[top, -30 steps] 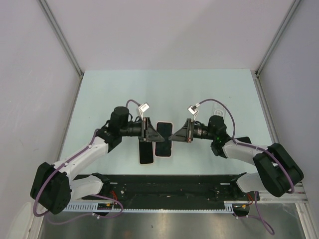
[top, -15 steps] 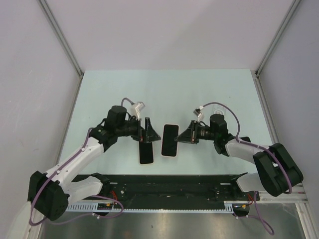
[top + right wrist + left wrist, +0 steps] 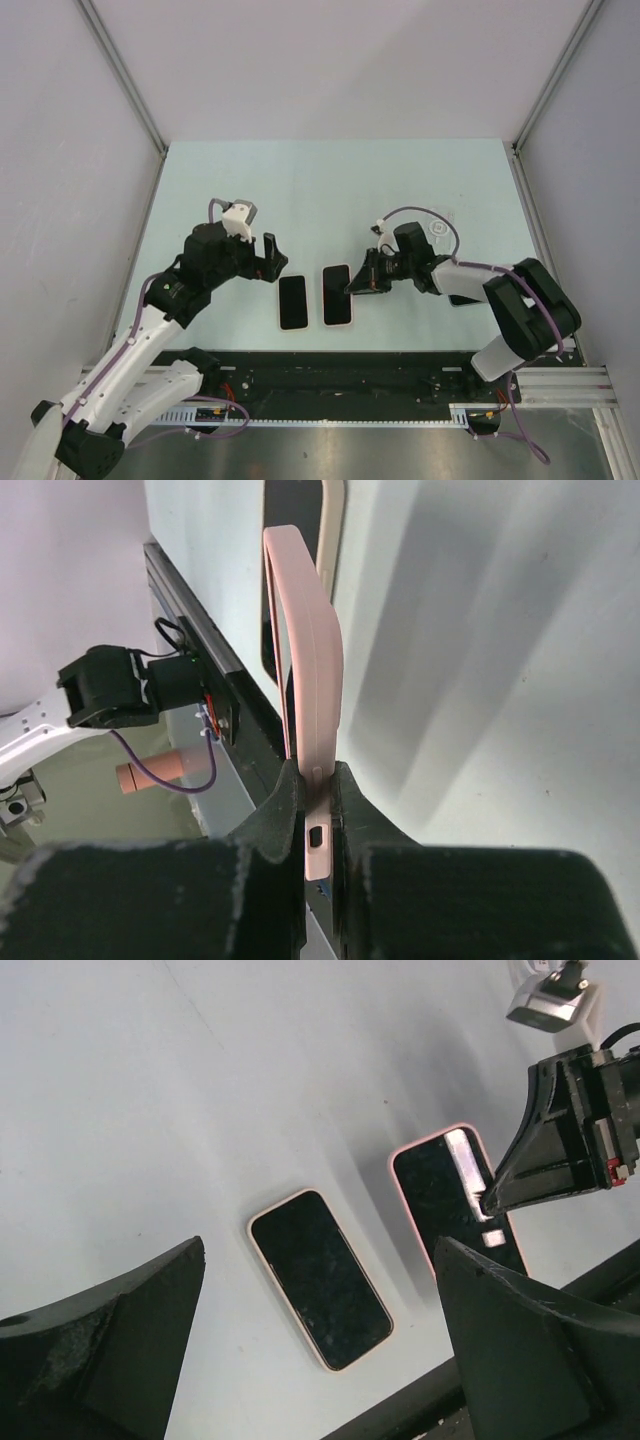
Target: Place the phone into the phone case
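Observation:
The phone (image 3: 292, 302) is a dark slab with a pale rim, lying flat on the pale green table (image 3: 300, 190); in the left wrist view the phone (image 3: 320, 1278) shows between my fingers, well below them. The pink phone sits just right of it, its face dark and glossy. My right gripper (image 3: 351, 283) is shut on the pink phone's right long edge (image 3: 310, 700), pinching it near a small cutout. My left gripper (image 3: 272, 256) hangs open up and left of the phone, touching nothing.
A black rail (image 3: 330, 375) runs along the near table edge, just below the two phones. A clear wrapper (image 3: 437, 226) lies behind the right arm. Grey walls close in the table on three sides.
My left gripper has opened wide and drawn back to the left, away from the pink phone. My right gripper has lowered the pink phone nearer the table, beside the other phone.

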{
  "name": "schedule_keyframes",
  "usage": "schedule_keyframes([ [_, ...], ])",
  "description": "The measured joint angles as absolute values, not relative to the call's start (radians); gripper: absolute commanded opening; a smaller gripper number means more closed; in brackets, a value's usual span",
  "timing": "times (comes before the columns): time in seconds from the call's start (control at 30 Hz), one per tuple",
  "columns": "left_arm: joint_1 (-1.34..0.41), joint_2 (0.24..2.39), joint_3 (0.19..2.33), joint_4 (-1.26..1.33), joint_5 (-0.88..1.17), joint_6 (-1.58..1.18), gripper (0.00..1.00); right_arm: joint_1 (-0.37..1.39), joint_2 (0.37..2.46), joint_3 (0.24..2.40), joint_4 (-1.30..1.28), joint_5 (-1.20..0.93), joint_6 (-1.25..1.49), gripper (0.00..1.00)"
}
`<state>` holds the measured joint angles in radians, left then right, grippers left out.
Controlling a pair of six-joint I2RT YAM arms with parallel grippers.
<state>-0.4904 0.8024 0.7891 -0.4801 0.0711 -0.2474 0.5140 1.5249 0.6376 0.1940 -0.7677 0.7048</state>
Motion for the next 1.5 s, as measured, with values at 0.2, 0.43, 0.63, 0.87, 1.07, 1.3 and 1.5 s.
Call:
schedule_keyframes([
  [0.2, -0.490, 0.798, 0.788, -0.492, 0.049, -0.224, 1.00, 0.561, 1.637, 0.704, 0.139, -0.763, 0.683, 0.00],
  [0.43, -0.490, 0.797, 0.781, -0.503, 0.042, -0.216, 1.00, 0.567, 1.704, 0.738, 0.112, -0.711, 0.659, 0.13],
  [0.63, -0.490, 0.797, 0.781, -0.505, 0.036, -0.216, 1.00, 0.565, 1.713, 0.754, 0.084, -0.670, 0.674, 0.34],
  [0.87, -0.490, 0.797, 0.781, -0.505, 0.037, -0.209, 1.00, 0.503, 1.634, 0.766, -0.057, -0.517, 0.656, 0.65],
  [1.07, -0.490, 0.783, 0.781, -0.505, 0.038, -0.209, 1.00, 0.378, 1.488, 0.834, -0.239, -0.299, 0.598, 0.95],
  [1.3, -0.490, 0.768, 0.774, -0.505, 0.048, -0.209, 1.00, 0.154, 1.394, 0.912, -0.502, 0.015, 0.678, 1.00],
  [1.5, -0.490, 0.744, 0.767, -0.505, 0.056, -0.209, 1.00, 0.018, 1.353, 0.912, -0.735, 0.230, 0.850, 1.00],
])
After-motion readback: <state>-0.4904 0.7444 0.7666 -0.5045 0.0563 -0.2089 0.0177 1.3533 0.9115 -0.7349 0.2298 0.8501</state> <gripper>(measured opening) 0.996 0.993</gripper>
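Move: My right hand still holds the pink-cased phone by its right edge. The spot I'm taking it to is about 5 cm left, 2 cm back and 5 cm below. On the table, at that level, the peach-cased phone lies 17 cm left and 3 cm back, the black phone 32 cm right and 1 cm ahead, and the clear case 20 cm ahead and 25 cm right. From my left hand the spot is about 15 cm right, 4 cm back, 17 cm down. With my right hand I lower the pink-cased phone roughly 5 cm onto the table beside the peach-cased one, then open my fingers wide and let go. I lift away and sweep some 30 cm right in a forward-bulging arc towards the black phone, rising nearly to my starting height, while my wrist rolls and turns clockwise until the open fingers point steeply down. ##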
